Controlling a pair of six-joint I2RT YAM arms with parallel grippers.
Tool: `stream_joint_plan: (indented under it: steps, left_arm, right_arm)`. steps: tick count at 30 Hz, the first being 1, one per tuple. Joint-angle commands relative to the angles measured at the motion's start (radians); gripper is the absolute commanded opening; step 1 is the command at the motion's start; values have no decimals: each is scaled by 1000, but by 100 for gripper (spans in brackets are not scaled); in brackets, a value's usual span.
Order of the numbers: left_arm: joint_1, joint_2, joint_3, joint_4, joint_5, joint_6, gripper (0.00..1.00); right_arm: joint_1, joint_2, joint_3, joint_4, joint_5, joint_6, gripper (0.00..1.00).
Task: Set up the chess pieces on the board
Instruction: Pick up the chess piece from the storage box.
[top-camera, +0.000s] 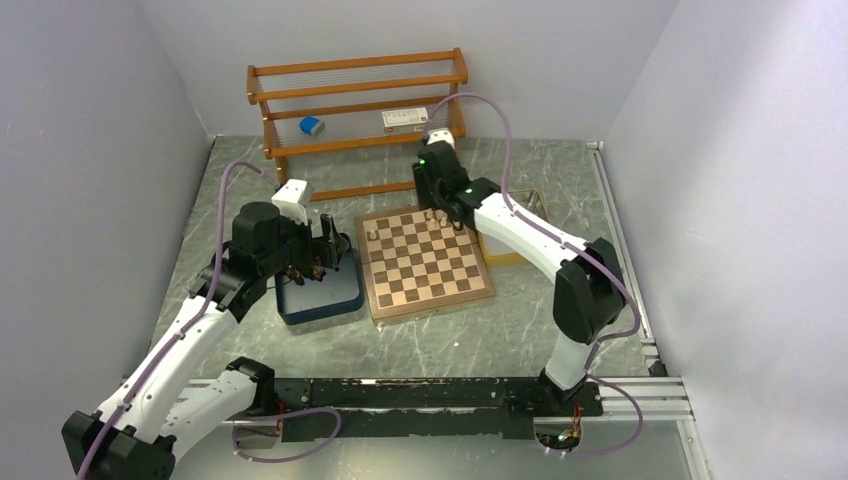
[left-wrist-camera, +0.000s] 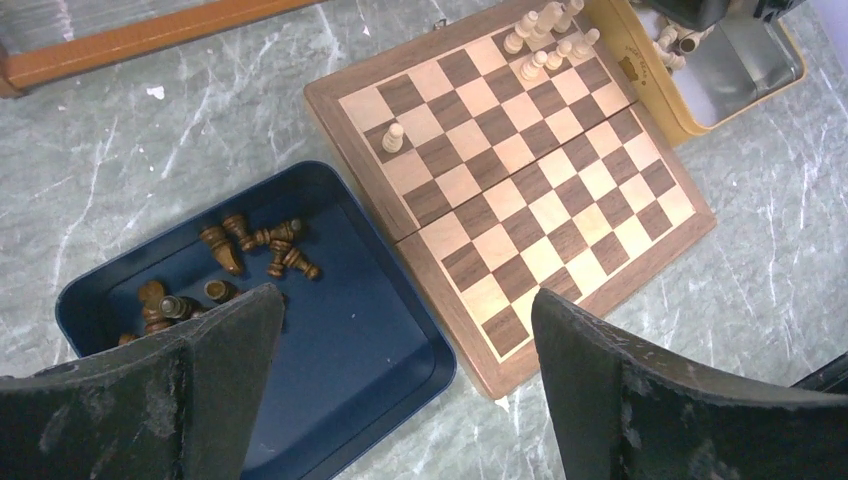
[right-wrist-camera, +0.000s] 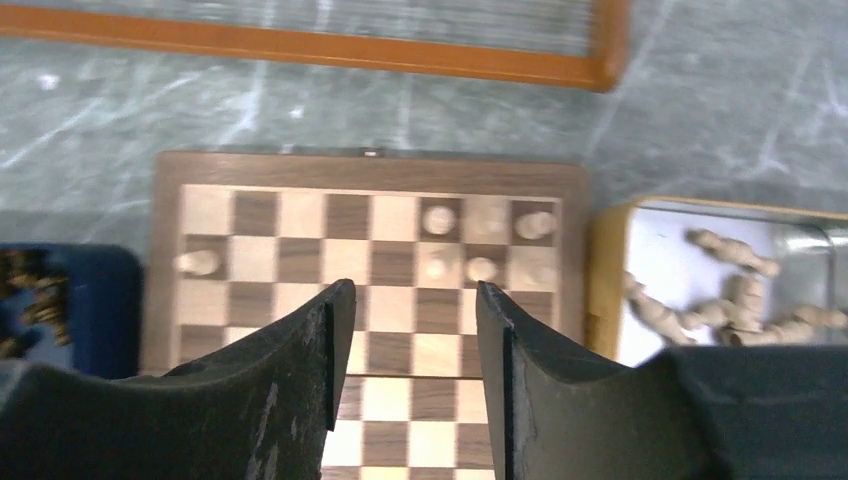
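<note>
The wooden board (top-camera: 420, 275) lies mid-table. Several cream chess pieces (top-camera: 437, 216) stand in its far right corner, and a lone cream one (top-camera: 372, 232) near the far left. My right gripper (top-camera: 441, 207) hovers over that far edge. In the right wrist view it (right-wrist-camera: 413, 290) is open with nothing between the fingers, and the cream pieces (right-wrist-camera: 480, 268) are just beyond. My left gripper (top-camera: 318, 262) hangs over the navy tray (top-camera: 330, 305). It (left-wrist-camera: 405, 300) is wide open and empty. Several dark pieces (left-wrist-camera: 255, 245) lie in that tray (left-wrist-camera: 400, 330).
A yellow tray (right-wrist-camera: 605, 270) right of the board holds several loose cream pieces (right-wrist-camera: 735, 300); my right arm hides most of it from above. A wooden rack (top-camera: 355, 100) stands at the back with a blue object (top-camera: 312, 125) and a white box (top-camera: 403, 118).
</note>
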Motion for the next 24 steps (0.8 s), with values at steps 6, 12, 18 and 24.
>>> stream_joint_plan:
  steps: [6, 12, 18, 24]
  left_arm:
    - [-2, 13, 11, 60, 8, 43, 99]
    - [-2, 17, 13, 43, 35, 57, 99]
    - [-2, 4, 4, 39, 21, 48, 99]
    - [-2, -3, 2, 37, 39, 49, 99]
  right_arm:
    - [-216, -59, -128, 36, -28, 20, 44]
    - [-318, 7, -122, 46, -9, 4, 38]
    - [-420, 8, -192, 85, -40, 13, 35]
    - [-495, 36, -230, 107, -61, 8, 29]
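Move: About 19 cm to the right of the empty right hand, 3 cm ahead and 16 cm below, the remaining light chess pieces lie in the storage box. The light pieces already set up at the board's far right corner stand 4 cm to the hand's right, 3 cm ahead and 14 cm below; the lone light piece is 13 cm left, 2 cm back and again 14 cm below. From the left hand the boxed pieces are some 42 cm right, 16 cm ahead and 19 cm below. Swinging about 21 cm to the right, the right hand leaves the board and comes in over the light pieces in the storage box, sinking some 8 cm as it goes and drifting a little forward. The wrist turns some 25 degrees clockwise and tips slightly more downward, while the empty fingers narrow from half open to about a third, touching nothing yet. ##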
